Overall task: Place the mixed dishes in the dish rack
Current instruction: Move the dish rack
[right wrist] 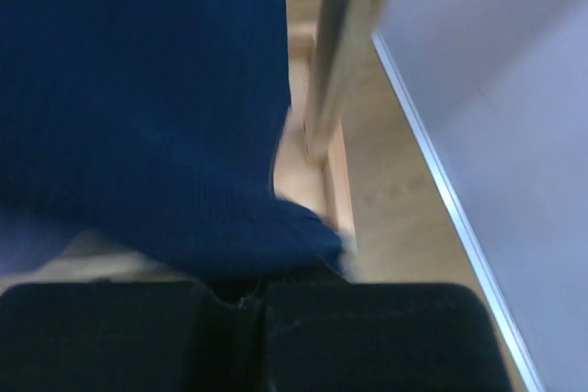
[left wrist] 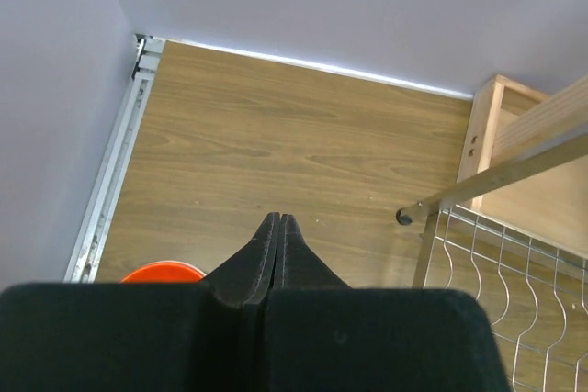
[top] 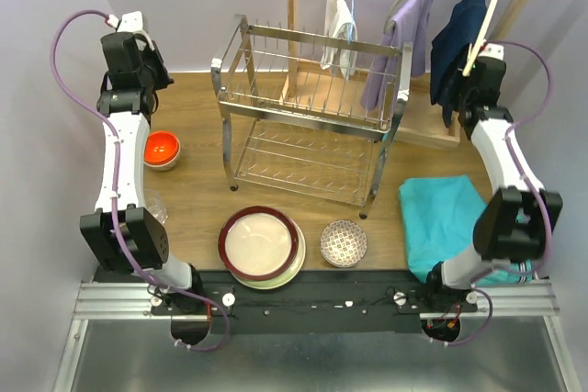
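The dish rack [top: 308, 126], a two-tier chrome wire frame, stands at the middle back of the table; its corner leg [left wrist: 424, 245] shows in the left wrist view. A dark-red-rimmed cream plate [top: 260, 242] lies on a pale green plate [top: 296, 270] at the front. A patterned bowl [top: 344, 242] sits to their right. An orange bowl [top: 162, 147] [left wrist: 163, 272] rests at the left, and a clear glass [top: 156, 208] stands nearer. My left gripper [top: 138, 66] [left wrist: 278, 218] hangs raised above the orange bowl, shut and holding nothing. My right gripper [top: 478, 80] [right wrist: 253, 291] is shut, its tips hidden behind a navy garment [right wrist: 147, 98].
A wooden hanger stand [top: 432, 121] with white, purple and navy clothes [top: 457, 43] rises behind and right of the rack. A teal cloth [top: 441, 213] lies at the front right. Walls close in on the left, back and right of the table [left wrist: 276, 126].
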Motion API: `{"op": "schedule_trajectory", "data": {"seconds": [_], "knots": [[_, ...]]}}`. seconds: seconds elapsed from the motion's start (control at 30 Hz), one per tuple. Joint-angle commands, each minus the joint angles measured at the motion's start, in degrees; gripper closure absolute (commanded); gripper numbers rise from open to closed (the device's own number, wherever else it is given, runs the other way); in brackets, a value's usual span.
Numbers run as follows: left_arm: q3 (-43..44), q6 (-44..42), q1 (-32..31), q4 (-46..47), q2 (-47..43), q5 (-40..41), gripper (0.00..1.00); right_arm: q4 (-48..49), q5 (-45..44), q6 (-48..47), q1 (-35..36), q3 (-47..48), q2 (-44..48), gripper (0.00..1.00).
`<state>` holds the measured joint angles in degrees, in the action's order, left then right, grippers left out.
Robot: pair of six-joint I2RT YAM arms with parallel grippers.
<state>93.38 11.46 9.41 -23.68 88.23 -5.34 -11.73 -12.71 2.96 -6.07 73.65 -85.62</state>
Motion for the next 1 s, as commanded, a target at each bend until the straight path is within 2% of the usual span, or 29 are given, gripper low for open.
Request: {"op": "schedule_trajectory", "data": {"seconds": [0.0, 0.03, 0.13, 0.27, 0.47, 0.57, 0.6, 0.7, 0.93, 0.97], "knots": [[-2.0, 0.6, 0.3, -0.2, -3.6, -4.1, 1.00, 0.7, 6.5, -4.6, -4.6, 9.7, -13.4, 0.99], [-2.5, 0.0, 0.1, -0.1, -4.0, -4.5, 1.00, 1.5, 8.2, -5.1, -5.5, 12.8, -17.8, 0.99], [-5.8, 0.5, -0.8, 1.1, -6.4, -2.6, 1.00, 4.1, 12.3, -7.0, -8.4, 17.1, -23.3, 0.99], [-10.5, -2.1, -2.4, 0.5, -9.3, -4.0, 1.00, 5.7, 15.1, -7.3, -11.7, 24.9, -31.6, 0.99], [-13.7, -2.9, -3.9, 0.1, -9.7, -5.6, 1.00, 7.7, 13.1, -8.8, -12.7, 29.4, -35.2, 0.99], [-11.5, -2.5, -4.5, 0.1, -7.4, -5.2, 1.00, 3.2, 21.0, -9.4, -12.7, 30.0, -33.6, 0.99], [-10.7, -1.9, -4.6, 0.1, -6.8, -5.3, 1.00, 2.2, 28.5, -9.8, -12.7, 29.4, -32.9, 0.99], [-8.3, -1.3, -4.8, 0.4, -4.7, -5.3, 1.00, 0.6, 40.4, -9.9, -12.7, 26.7, -30.9, 0.99], [-8.1, -2.8, -4.9, -1.4, -4.0, -4.1, 1.00, -1.4, 44.3, -8.1, -12.6, 33.2, -37.0, 0.99], [-8.7, -3.0, -5.0, -1.6, -4.4, -4.1, 1.00, -4.1, 45.7, -9.1, -12.5, 35.4, -38.2, 0.99]]}}
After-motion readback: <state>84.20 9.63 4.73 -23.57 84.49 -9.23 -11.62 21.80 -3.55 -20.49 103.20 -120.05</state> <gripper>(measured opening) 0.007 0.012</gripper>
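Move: From the right gripper, the foot of the clothes rack's right post stands about 17 cm ahead, 5 to the right and 23 down; the jeans hang some 8 ahead and 4 left, roughly hand-high. From the left gripper, the dish rack's left end is about 20 cm right, practically level, 16 lower; the clothes rack's near left corner is 14 ahead, 30 right; the orange bowl sits 2 ahead, 2 left, both some 31 below. Drive the closed right gripper about 12 cm forward and 11 right while sinking 8, past the jeans towards the clothes rack's right post, then swing it 5 cm back left, turning about 20 degrees counter-clockwise, its side coming in close against jeans and post. Bring the closed left gripper right and down, about 5 cm each, towards the dish rack's left end, drawing back 4 cm, then forward 2. ##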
